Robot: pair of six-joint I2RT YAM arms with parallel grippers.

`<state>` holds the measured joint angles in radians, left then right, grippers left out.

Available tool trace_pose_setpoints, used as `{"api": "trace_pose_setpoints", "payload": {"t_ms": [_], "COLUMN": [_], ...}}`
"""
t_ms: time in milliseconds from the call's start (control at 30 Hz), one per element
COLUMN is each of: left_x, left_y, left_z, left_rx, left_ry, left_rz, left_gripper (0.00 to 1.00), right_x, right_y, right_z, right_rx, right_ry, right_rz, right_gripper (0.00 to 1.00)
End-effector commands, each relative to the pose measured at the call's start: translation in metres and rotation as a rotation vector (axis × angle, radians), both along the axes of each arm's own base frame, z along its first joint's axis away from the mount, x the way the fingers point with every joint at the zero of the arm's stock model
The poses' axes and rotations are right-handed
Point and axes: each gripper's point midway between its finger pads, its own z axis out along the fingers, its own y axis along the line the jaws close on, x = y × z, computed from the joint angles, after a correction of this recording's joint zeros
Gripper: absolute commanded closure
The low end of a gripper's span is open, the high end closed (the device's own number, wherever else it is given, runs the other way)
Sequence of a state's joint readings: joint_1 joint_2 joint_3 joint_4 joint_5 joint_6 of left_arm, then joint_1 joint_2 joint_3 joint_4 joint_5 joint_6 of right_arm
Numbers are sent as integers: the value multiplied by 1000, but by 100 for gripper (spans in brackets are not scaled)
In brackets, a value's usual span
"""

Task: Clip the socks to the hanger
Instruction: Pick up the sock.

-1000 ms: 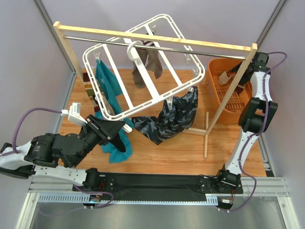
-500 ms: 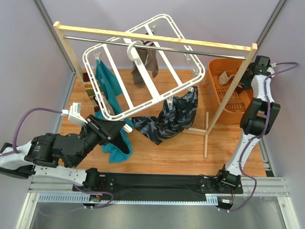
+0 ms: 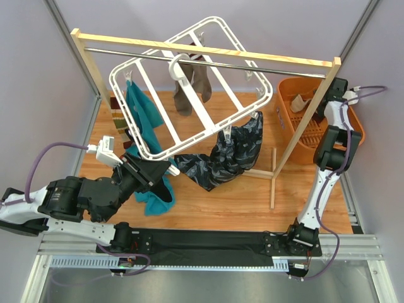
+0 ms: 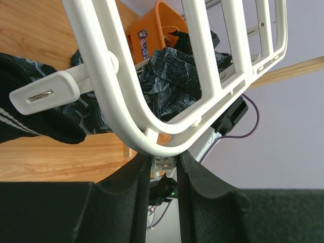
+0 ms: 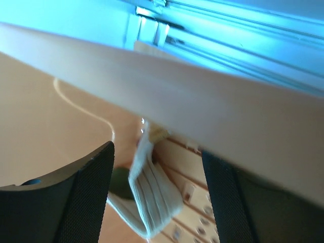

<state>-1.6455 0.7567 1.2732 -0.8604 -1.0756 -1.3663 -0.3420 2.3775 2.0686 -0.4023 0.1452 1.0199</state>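
Observation:
The white hanger (image 3: pixel 189 95) hangs tilted from the rack's rail. A teal sock (image 3: pixel 137 112) hangs at its left side and a grey-brown sock (image 3: pixel 189 88) near its hook. My left gripper (image 3: pixel 165 169) sits at the hanger's near corner, shut on a small white clip (image 4: pixel 163 164) under the rim (image 4: pixel 126 116). A black sock (image 4: pixel 43 126) shows beside another clip (image 4: pixel 45 93). My right gripper (image 5: pixel 157 202) is open above a pale ribbed sock (image 5: pixel 152 195) in the orange basket (image 3: pixel 285 123), without touching it.
A wooden rack (image 3: pixel 202 50) with a metal rail spans the scene, and its right post (image 3: pixel 303 126) crosses in front of the right arm. A dark patterned cloth (image 3: pixel 227 154) hangs below the hanger. Another teal sock (image 3: pixel 151 196) and a striped sock (image 3: pixel 115 117) lie on the table.
The right arm has swung further in behind the rack's post toward the basket. The left arm has edged right, and the hanger has shifted slightly right.

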Motion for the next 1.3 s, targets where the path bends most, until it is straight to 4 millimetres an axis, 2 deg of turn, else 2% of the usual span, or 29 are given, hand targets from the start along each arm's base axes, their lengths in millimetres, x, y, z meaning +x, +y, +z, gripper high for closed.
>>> {"api": "trace_pose_setpoints", "payload": {"t_ms": [0,33,67,100,267,300,333,367,400,533,633,667,700,733,767,800,833,900,933,1000,1033,1100,1133,1167,1200,1233,1267], "left_x": [-6,-6,-6,-6,-7,-8,-8,-8,-8,-8,-7,-8,-7,-7,-7,-8,-8,-7,-7,-7,-7,-6,-6,-6,-6,-5,-5], "left_y": [-4,-4,-4,-4,-5,-5,-5,-4,-5,-4,-2,-1,-1,0,1,2,3,6,7,11,13,17,18,19,20,21,21], "left_z": [-11,-11,-11,-11,-11,-11,-13,-13,-14,-13,-15,-14,-15,-15,-15,-15,-14,-13,-13,-15,-16,-17,-16,-16,-13,-13,-14], "left_rx": [68,66,64,64,64,57,54,49,48,43,42,34,32,29,24,24,22,19,19,9,6,1,-2,4,1,2,17], "left_ry": [13,16,16,16,20,24,30,33,33,30,35,39,41,41,42,41,41,41,40,44,47,52,52,50,50,53,54], "left_rz": [-46,-45,-45,-45,-48,-50,-48,-47,-49,-50,-46,-47,-45,-45,-46,-48,-50,-49,-49,-47,-46,-43,-42,-42,-41,-36,-32], "left_gripper": [100,100,100,100,100,100,100,100,100,100,100,100,100,100,100,100,100,100,100,100,100,100,100,100,100,100,100], "right_x": [17,19,20,22,26,25,25,25,25,20,11,6,1,-5,-9,-17,-24,-33,-40,-46,-56,-67,-76,-85,-91,-100,-110], "right_y": [-19,-16,-14,-13,2,3,6,7,7,11,14,16,18,16,18,22,23,29,33,45,55,64,68,70,72,76,79], "right_z": [15,4,1,2,-18,-18,-18,-18,-17,-9,12,10,31,38,44,42,61,70,89,104,119,132,126,145,150,144,163], "right_rx": [-33,-20,-20,-24,1,0,-6,-12,-20,-52,-87,-89,-109,-139,-152,-156,-186,-195,-210,-233,-246,-277,-279,-305,-313,-311,-331], "right_ry": [-52,-36,-28,-31,-3,0,7,11,14,43,62,77,60,70,66,85,73,74,55,46,44,43,64,41,42,66,40], "right_rz": [-49,-44,-40,-39,-6,1,22,34,44,116,169,193,205,223,238,249,262,293,305,357,374,402,410,416,422,432,434], "right_gripper": [29,29,30,32,48,53,62,62,71,84,91,93,98,100,100,100,100,100,100,100,100,100,100,100,100,100,100]}}
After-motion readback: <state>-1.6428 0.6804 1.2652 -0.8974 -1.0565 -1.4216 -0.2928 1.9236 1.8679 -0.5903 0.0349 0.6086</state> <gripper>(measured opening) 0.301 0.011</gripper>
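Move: The sock lies crumpled in the orange bin, between and just beyond the right hand's open fingers: some 2 cm ahead, 3 cm left and 3 cm below. The bin's middle is about 9 cm back and 4 cm left, at roughly the hand's height; the stand's right post rises about 24 cm left and 33 cm back. From the left hand the sock is about 60 cm right, 50 cm ahead and 30 cm below. The striped sock gets pinched low in the bin: the right hand eases about 2.5 cm forward onto it and the fingers shut fully. With the sock between the fingertips, it draws back and left about 13 cm while rising some 14 cm, turning roughly 20 degrees counter-clockwise. Late on, the left hand, still gripping the hanger's near corner, shifts 2 cm left. ##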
